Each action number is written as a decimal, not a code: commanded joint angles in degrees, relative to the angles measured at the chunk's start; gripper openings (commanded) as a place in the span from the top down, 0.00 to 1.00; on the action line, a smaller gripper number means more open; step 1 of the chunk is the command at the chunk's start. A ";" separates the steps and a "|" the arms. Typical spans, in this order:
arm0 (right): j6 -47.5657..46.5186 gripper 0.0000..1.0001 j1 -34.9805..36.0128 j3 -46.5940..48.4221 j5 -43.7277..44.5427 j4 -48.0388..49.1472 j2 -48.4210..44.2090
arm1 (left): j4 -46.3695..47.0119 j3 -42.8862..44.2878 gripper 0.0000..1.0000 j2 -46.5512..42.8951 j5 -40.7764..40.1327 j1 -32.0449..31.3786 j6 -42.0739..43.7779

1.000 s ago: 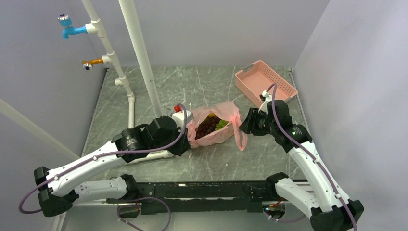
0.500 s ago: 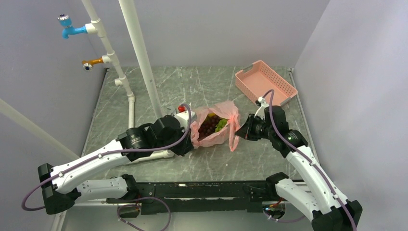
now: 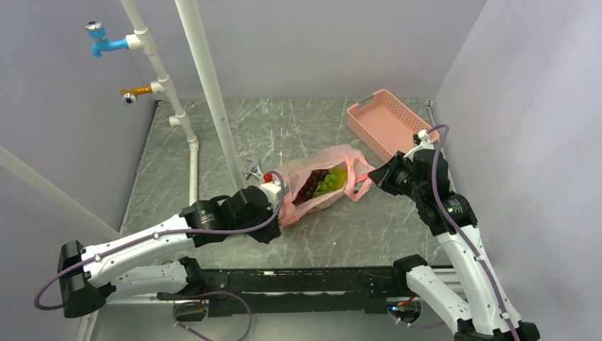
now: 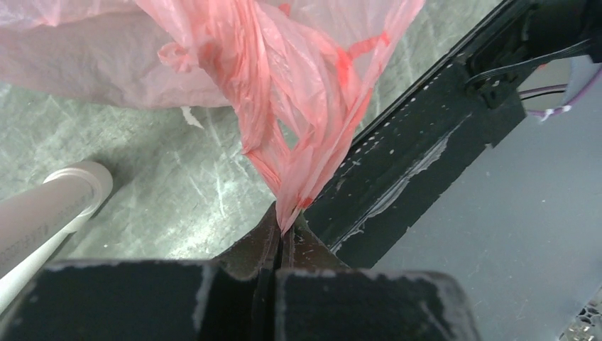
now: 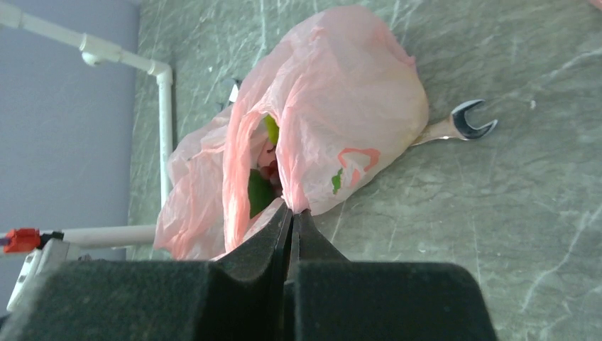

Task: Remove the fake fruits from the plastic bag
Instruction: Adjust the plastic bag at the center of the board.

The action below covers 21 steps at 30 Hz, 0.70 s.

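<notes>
The pink plastic bag (image 3: 319, 199) lies stretched out at mid-table, its mouth pulled open between both arms. Inside it show a dark red-purple grape bunch (image 3: 312, 186), a light green bunch (image 3: 328, 183) and a yellow-green fruit (image 3: 339, 172). My left gripper (image 3: 280, 211) is shut on the bag's near-left edge, and the film (image 4: 284, 85) bunches into its tips (image 4: 284, 224). My right gripper (image 3: 374, 177) is shut on the right handle, with the bag (image 5: 355, 92) pinched at its tips (image 5: 292, 212). A green fruit (image 5: 257, 192) peeks through the opening.
A silver wrench head (image 5: 465, 122) pokes out from under the bag, visible from my right wrist. A pink slotted basket (image 3: 390, 124) stands at the back right. White pipes (image 3: 209, 92) rise at the back left, one running along the table (image 4: 50, 206).
My right gripper shut on the bag's handle and drew it right and back. The left arm kept its hold and moved down, stretching the bag open and uncovering the wrench head.
</notes>
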 commanded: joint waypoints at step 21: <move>-13.54 0.45 10.96 10.33 -11.62 1.59 3.35 | 7.34 2.21 1.00 6.38 1.44 -7.62 -3.58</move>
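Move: The plastic bag, mouth open with its fruits inside, has its middle about 16 cm ahead of my left hand, 13 cm to its right and 10 below. From my right hand, which still grips a handle, it is roughly 4 cm ahead, 12 to the left and 18 down. The pink basket stands some 22 cm ahead of my right hand and 8 to its right; the white pipe elbow is about 5 cm ahead of my left hand and 8 to its left. I open my right fingers and let go of the bag's handle while easing about 2 cm right and down. Then I lift that hand some 9 cm clear of the strap, drawing it back a little and left, its fingertips tipping up and swinging counter-clockwise. My left hand keeps its pinch on the other handle and drags it about 3 cm right and a bit less back towards my base. ##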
